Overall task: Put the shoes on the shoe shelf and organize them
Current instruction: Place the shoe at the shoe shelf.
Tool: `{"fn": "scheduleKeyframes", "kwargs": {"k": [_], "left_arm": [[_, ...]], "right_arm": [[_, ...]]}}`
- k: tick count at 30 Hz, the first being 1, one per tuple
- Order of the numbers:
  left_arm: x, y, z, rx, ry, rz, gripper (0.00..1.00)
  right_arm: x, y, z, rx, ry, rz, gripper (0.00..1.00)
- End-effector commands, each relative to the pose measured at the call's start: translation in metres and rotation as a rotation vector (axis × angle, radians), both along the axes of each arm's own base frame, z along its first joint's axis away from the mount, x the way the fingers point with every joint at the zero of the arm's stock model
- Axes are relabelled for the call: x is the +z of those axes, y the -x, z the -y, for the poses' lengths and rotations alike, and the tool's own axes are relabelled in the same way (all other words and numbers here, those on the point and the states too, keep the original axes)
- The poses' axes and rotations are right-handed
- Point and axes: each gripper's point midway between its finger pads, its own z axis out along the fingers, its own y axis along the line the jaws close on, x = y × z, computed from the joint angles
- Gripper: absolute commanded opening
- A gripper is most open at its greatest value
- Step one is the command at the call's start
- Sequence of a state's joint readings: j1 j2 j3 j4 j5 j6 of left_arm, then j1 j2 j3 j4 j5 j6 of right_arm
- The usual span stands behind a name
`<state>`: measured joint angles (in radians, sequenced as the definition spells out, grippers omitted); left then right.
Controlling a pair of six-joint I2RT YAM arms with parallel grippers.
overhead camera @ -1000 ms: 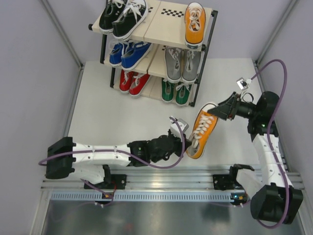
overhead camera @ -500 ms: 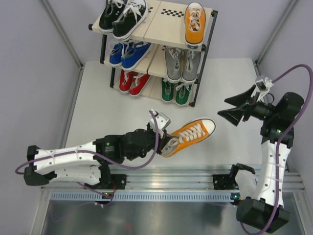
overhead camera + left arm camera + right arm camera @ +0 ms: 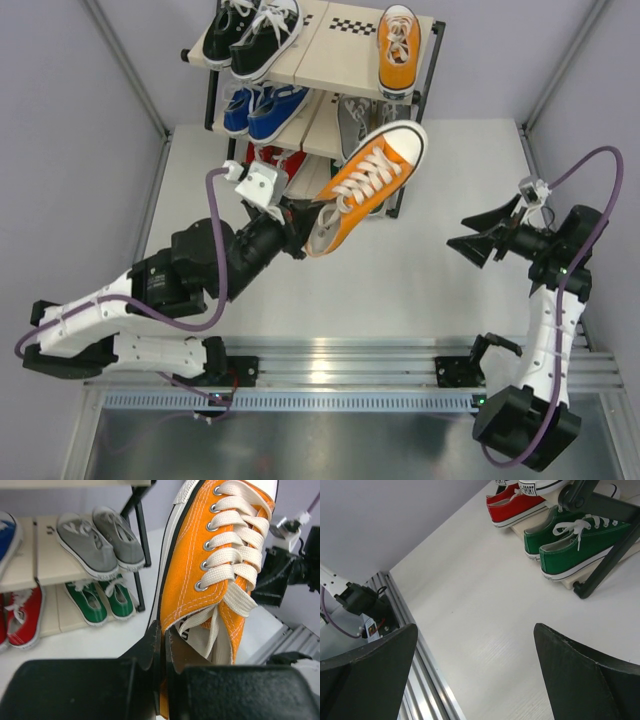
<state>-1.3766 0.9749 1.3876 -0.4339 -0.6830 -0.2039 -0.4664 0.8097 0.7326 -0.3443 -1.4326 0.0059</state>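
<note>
My left gripper (image 3: 303, 228) is shut on the heel-side collar of an orange shoe (image 3: 366, 182) and holds it in the air in front of the shoe shelf (image 3: 345, 42), toe up and to the right. In the left wrist view the jaws (image 3: 165, 636) pinch the collar of that orange shoe (image 3: 200, 565). Its mate (image 3: 399, 48) stands on the top tier, right half. My right gripper (image 3: 463, 233) hangs open and empty over the table's right side; in its wrist view the gripper (image 3: 475, 635) has only bare table between the fingers.
The shelf holds a black pair (image 3: 250, 35) top left, a blue pair (image 3: 262, 108) and a grey pair (image 3: 100, 540) on the middle tier, and a red pair (image 3: 515, 510) and a green pair (image 3: 575, 540) at the bottom. An aluminium rail (image 3: 340, 362) runs along the near edge.
My right gripper let go of the orange shoe, opened wide and drew back to the right. My left arm lifted the shoe up toward the shelf.
</note>
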Motion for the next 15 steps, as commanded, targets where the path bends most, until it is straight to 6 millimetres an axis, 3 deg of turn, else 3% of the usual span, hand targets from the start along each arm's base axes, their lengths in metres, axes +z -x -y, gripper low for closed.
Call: {"fn": "scheduleKeyframes", "kwargs": {"k": [1, 4, 8, 10, 11, 15], "left_arm": [[0.081, -0.016, -0.023, 0.13, 0.174, 0.108, 0.0], [0.109, -0.026, -0.024, 0.182, 0.194, 0.145, 0.0], [0.128, -0.048, -0.011, 0.216, 0.205, 0.158, 0.0], [0.149, -0.064, -0.02, 0.233, 0.267, 0.166, 0.0], [0.147, -0.075, -0.013, 0.234, 0.257, 0.16, 0.0], [0.166, -0.121, -0.031, 0.332, 0.296, 0.193, 0.0]], "right_arm": [[0.007, 0.002, 0.001, 0.013, 0.044, 0.097, 0.99], [0.007, 0.004, 0.0, 0.007, 0.05, 0.104, 0.99], [0.007, 0.007, -0.001, 0.004, 0.054, 0.112, 0.99], [0.008, 0.007, -0.001, 0.004, 0.054, 0.115, 0.99], [0.008, 0.008, -0.002, 0.006, 0.053, 0.115, 0.99], [0.007, 0.008, -0.002, 0.003, 0.055, 0.116, 0.99]]}}
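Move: The left hand holds an orange shoe by its heel; its place is the empty left half of the right top-shelf board, about 29 cm ahead, 5 cm to the right and some 2 cm higher. The placed orange shoe stands 9 cm right of that spot, the nearer black shoe about 15 cm left of it and 2 cm farther out, and the grey pair one shelf below, roughly 20 cm lower and 7 cm to its right. From the empty right hand the spot is about 23 cm ahead, 22 cm left and 19 cm up. The left hand keeps its closed grip on the orange shoe's heel and carries it towards the gap between the black shoe and the placed orange one, climbing first and then sweeping faster and faster forward, about 11 cm forward and 10 cm up in all. Meanwhile the wrist turns some 15 degrees counter-clockwise and tips up slightly, swinging the toe from forward-right to point more nearly straight in over the top shelf. ##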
